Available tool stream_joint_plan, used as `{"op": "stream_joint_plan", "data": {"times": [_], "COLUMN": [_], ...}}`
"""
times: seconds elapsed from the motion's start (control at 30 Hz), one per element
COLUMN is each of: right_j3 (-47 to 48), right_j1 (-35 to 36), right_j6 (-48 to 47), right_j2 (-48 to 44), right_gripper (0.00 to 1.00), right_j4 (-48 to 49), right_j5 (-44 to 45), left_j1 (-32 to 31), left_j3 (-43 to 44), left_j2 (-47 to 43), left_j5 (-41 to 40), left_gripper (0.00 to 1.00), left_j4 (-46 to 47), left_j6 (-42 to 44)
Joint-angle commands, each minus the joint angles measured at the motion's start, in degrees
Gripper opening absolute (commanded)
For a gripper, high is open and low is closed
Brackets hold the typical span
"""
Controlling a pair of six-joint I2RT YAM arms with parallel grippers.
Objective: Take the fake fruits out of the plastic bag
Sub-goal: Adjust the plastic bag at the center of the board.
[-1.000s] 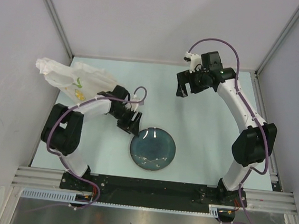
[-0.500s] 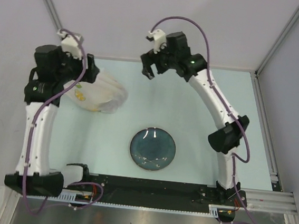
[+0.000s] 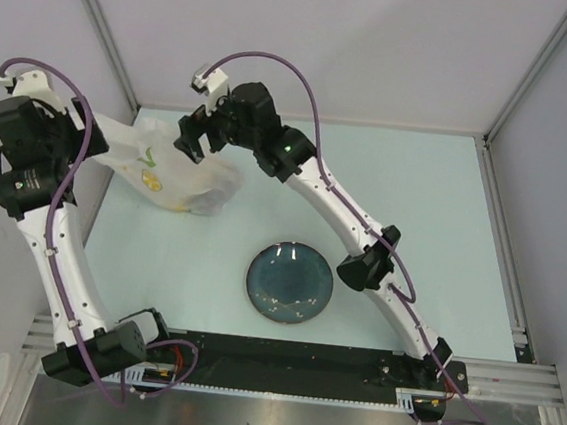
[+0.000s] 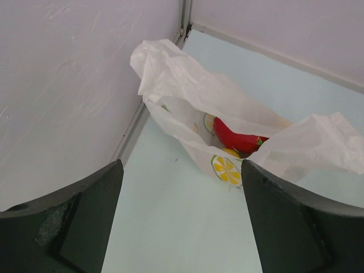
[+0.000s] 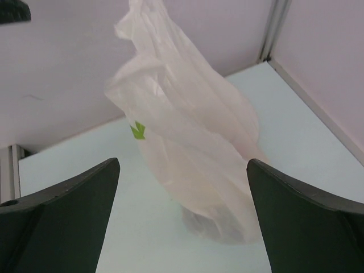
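Note:
The plastic bag lies crumpled at the far left of the table by the left wall. In the left wrist view the bag has its mouth open, and inside show the red dragon fruit and a bit of a yellow fruit. The banana and the grape bunch are hidden. My left gripper is open and empty, raised at the bag's left end. My right gripper is open and empty above the bag's far side. In the right wrist view the bag stands between the open fingers, a dark shape showing faintly at its bottom.
A round dark blue-green plate sits near the front middle of the table. The left wall and the back wall stand close to the bag. The right arm stretches across the table from the front right to the bag.
My left arm has swung from beside the plate up to the far left by the bag. My right arm has moved left along the back to above the bag.

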Motion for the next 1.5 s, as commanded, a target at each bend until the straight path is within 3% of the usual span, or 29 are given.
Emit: {"op": "stream_joint_plan", "data": {"times": [0.0,0.07,0.13,0.23,0.33,0.37,0.43,0.57,0.7,0.83,0.93,1.13,1.23,1.33,1.47], "right_j3": [6.1,6.0,5.5,6.4,6.3,5.8,5.5,-1.3,-18.1,-27.0,-32.6,-41.5,-45.3,-47.2,-47.6], "right_j1": [0.3,1.0,1.4,1.3,0.7,0.0,-0.8,-3.5,-8.1,-11.1,-12.6,-14.2,-15.0,-15.9,-16.9], "right_j6": [4.1,4.7,4.4,3.6,2.5,1.0,-0.2,-2.7,-2.2,-2.7,-3.5,-4.9,-5.1,-5.1,-5.1], "right_j2": [4.2,6.9,8.6,9.7,8.5,7.1,5.5,-2.3,-14.5,-20.0,-22.7,-28.8,-30.7,-32.2,-32.6], "right_gripper": [1.0,1.0,0.92,0.71,0.36,0.2,0.02,0.0,0.0,0.0,0.0,0.0,0.0,0.0,0.0], "right_j4": [11.0,15.8,19.5,19.8,17.0,16.0,12.2,4.9,4.0,3.0,1.6,1.1,1.1,1.2,1.4], "right_j5": [-1.4,-2.7,-1.7,0.1,-0.6,-0.7,-2.1,-6.9,-12.0,-13.8,-15.4,-16.2,-16.4,-16.4,-16.5], "left_j1": [1.6,2.1,2.6,3.0,2.9,2.9,2.9,2.8,2.2,-3.3,-9.0,-20.6,-21.5,-21.3,-20.9], "left_j3": [1.6,-0.2,-1.3,-2.3,-3.8,-5.2,-6.6,-8.9,-8.8,-7.3,-4.8,1.2,11.0,28.6,46.5], "left_j2": [-0.9,-1.3,-1.5,-1.7,-2.4,-3.0,-3.7,-4.9,-5.2,-4.4,-1.7,3.1,9.4,17.8,26.7], "left_j5": [1.3,0.8,1.0,2.5,4.8,5.3,6.9,9.9,14.5,16.2,22.5,8.9,6.3,5.9,8.2], "left_gripper": [0.89,0.89,0.89,0.89,0.89,0.89,0.89,0.88,0.89,0.89,0.89,0.89,0.9,0.9,0.92], "left_j4": [-3.8,-3.8,-3.6,-2.4,-0.9,-0.4,1.0,3.6,6.8,9.0,8.2,13.0,11.2,4.2,-10.6], "left_j6": [0.7,1.4,1.3,1.3,1.3,1.3,1.3,3.6,4.9,6.4,10.6,12.3,15.7,19.4,25.8]}}
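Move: The right hand, pointing left with fingers open, has the plastic bag's right handle about 5 cm to its left, 2 cm ahead and 4 cm below; the bag's body lies some 10 cm left, 1 cm ahead and 25 cm down, the plate roughly 17 cm back, 22 cm right and 33 cm down. The bag's left handle is about 15 cm ahead of the left hand, 3 cm left, 18 cm below, its right handle about 8 cm ahead, 15 cm right, 8 cm below. The right hand reaches about 5 cm left and dips onto the plastic bag's right handle, pinches the thin film shut between its fingertips, then draws it some 20 cm to the right, sinking towards the end. The left hand, staying wide open, first dips, then sweeps right, turning some 30 degrees clockwise, and finally goes forward and climbs well above the bag. ##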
